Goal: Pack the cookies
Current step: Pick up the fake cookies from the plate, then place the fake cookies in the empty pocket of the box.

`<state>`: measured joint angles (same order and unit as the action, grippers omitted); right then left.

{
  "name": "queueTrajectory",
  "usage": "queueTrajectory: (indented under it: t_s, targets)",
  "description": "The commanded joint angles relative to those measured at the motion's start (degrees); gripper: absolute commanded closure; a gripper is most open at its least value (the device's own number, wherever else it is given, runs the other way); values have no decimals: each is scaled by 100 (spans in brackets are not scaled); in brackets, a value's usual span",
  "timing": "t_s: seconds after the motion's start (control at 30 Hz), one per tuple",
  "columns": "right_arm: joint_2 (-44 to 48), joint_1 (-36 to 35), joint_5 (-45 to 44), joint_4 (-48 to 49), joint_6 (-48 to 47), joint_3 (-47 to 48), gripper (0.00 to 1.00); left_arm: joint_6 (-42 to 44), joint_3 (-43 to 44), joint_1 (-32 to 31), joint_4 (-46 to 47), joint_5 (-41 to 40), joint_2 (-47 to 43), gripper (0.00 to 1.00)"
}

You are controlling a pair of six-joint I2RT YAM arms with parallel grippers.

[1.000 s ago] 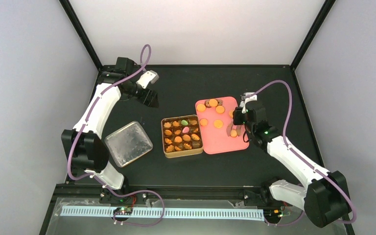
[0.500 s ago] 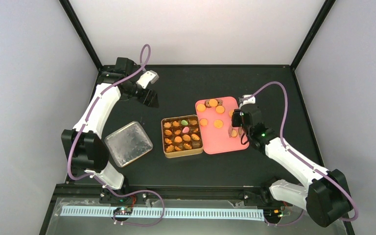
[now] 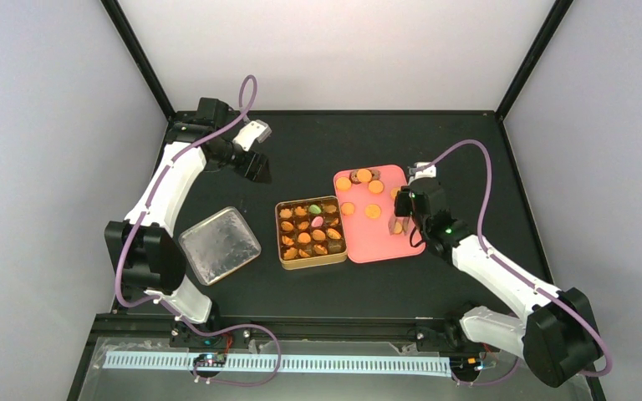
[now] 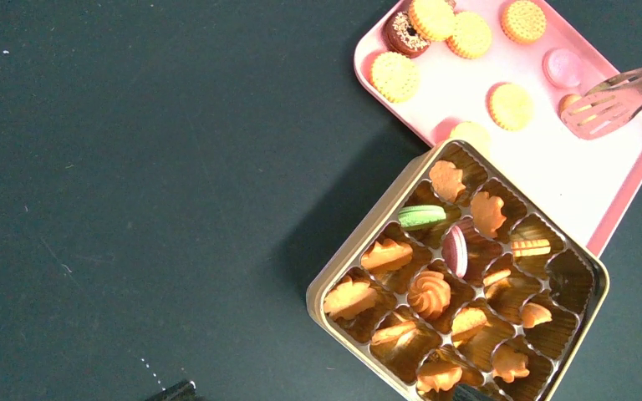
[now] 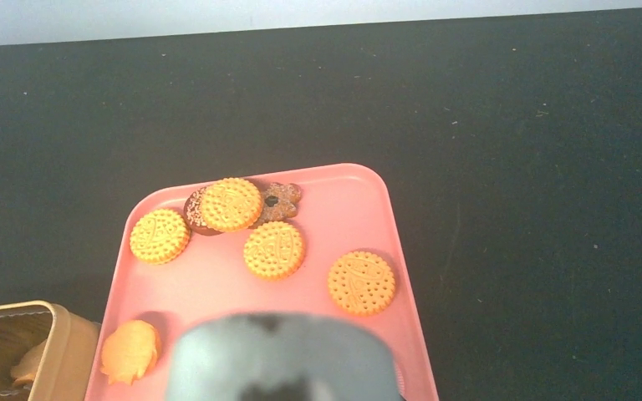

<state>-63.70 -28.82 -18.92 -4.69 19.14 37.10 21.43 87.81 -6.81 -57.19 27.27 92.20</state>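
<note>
The cookies are split between two places. Several orange ones, a green one [image 4: 422, 216] and a pink one [image 4: 455, 251] sit in the brown tin's [image 3: 281, 242] compartments. Round orange cookies [image 5: 274, 249] and dark brown ones [image 5: 282, 197] lie on the pink tray [image 3: 376, 241]. My right gripper [image 3: 403, 217] is shut on the metal tongs [image 4: 610, 100]. The tongs' tips rest on the tray beside an orange cookie [image 4: 568, 104]. In the right wrist view the tongs [image 5: 280, 359] are a grey blur hiding the fingers. My left gripper [image 3: 255, 167] hovers open behind and left of the tin.
A silver lid [image 3: 219, 244] lies on the black table left of the tin. The tray touches the tin's right side. Black frame posts stand at the back corners. A pale pink cookie [image 4: 562, 67] lies on the tray near the tongs.
My right gripper has shifted a little left over the tray and squeezed the tongs narrower. The left arm has stayed still.
</note>
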Motion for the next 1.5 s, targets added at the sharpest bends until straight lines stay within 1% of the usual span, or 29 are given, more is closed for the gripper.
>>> queueTrajectory:
  t_s: [0.0, 0.17, 0.27, 0.47, 0.63, 0.73, 0.87, 1.0, 1.1, 1.27, 1.47]
  targets:
    - [11, -36, -30, 83, 74, 59, 80, -42, -4, 38, 43, 94, -126, 20]
    - [277, -70, 76, -30, -51, 258, 84, -17, -37, 49, 41, 39, -125, 21]
    - [409, -256, 100, -153, -125, 465, 84, 16, -59, 96, 43, 6, -114, 21]
    - [486, -1080, -48, -478, -200, 980, 85, 159, -124, 213, -9, -129, -58, 21]
    - [380, -1852, -59, -500, -66, 1221, 85, 562, -385, 454, -42, -401, 45, 20]
    - [139, -2343, -96, -435, -45, 1377, 85, 868, -561, 777, -82, -502, 244, 21]
    - [-369, -2735, -177, -407, -134, 1693, 85, 1247, -723, 1307, -167, -625, 597, 21]
    - [-683, -2846, -146, -320, -166, 1789, 85, 1479, -862, 1756, -159, -609, 803, 22]
    - [-757, -2870, -175, -315, -181, 1811, 84, 1608, -1051, 1898, 11, -789, 804, 22]
    - [-785, -2875, -182, -335, -187, 1801, 77, 1847, -1340, 1976, 267, -1249, 896, 21]
    - [-790, -2875, -14, -290, -142, 1776, 67, 1914, -1430, 2142, 345, -1263, 967, 21]
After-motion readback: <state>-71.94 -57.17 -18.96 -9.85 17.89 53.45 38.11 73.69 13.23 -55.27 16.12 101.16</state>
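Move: The right hand holds tongs already closed on a cookie; the tin's empty near-right slot lies about 19 cm left, 7 back and 14 below. The oval cookie sits 4 cm beyond that slot; on the plate, the scalloped cookie is 16 cm left and 7 ahead of the hand, the round cookie 8 left and 6 ahead. From the left hand, the lid is roughly 15 cm left, 11 back and 21 below. Right hand rises, swinging tongs 18 cm left and back over the slot; left hand sinks leftward towards lid. ##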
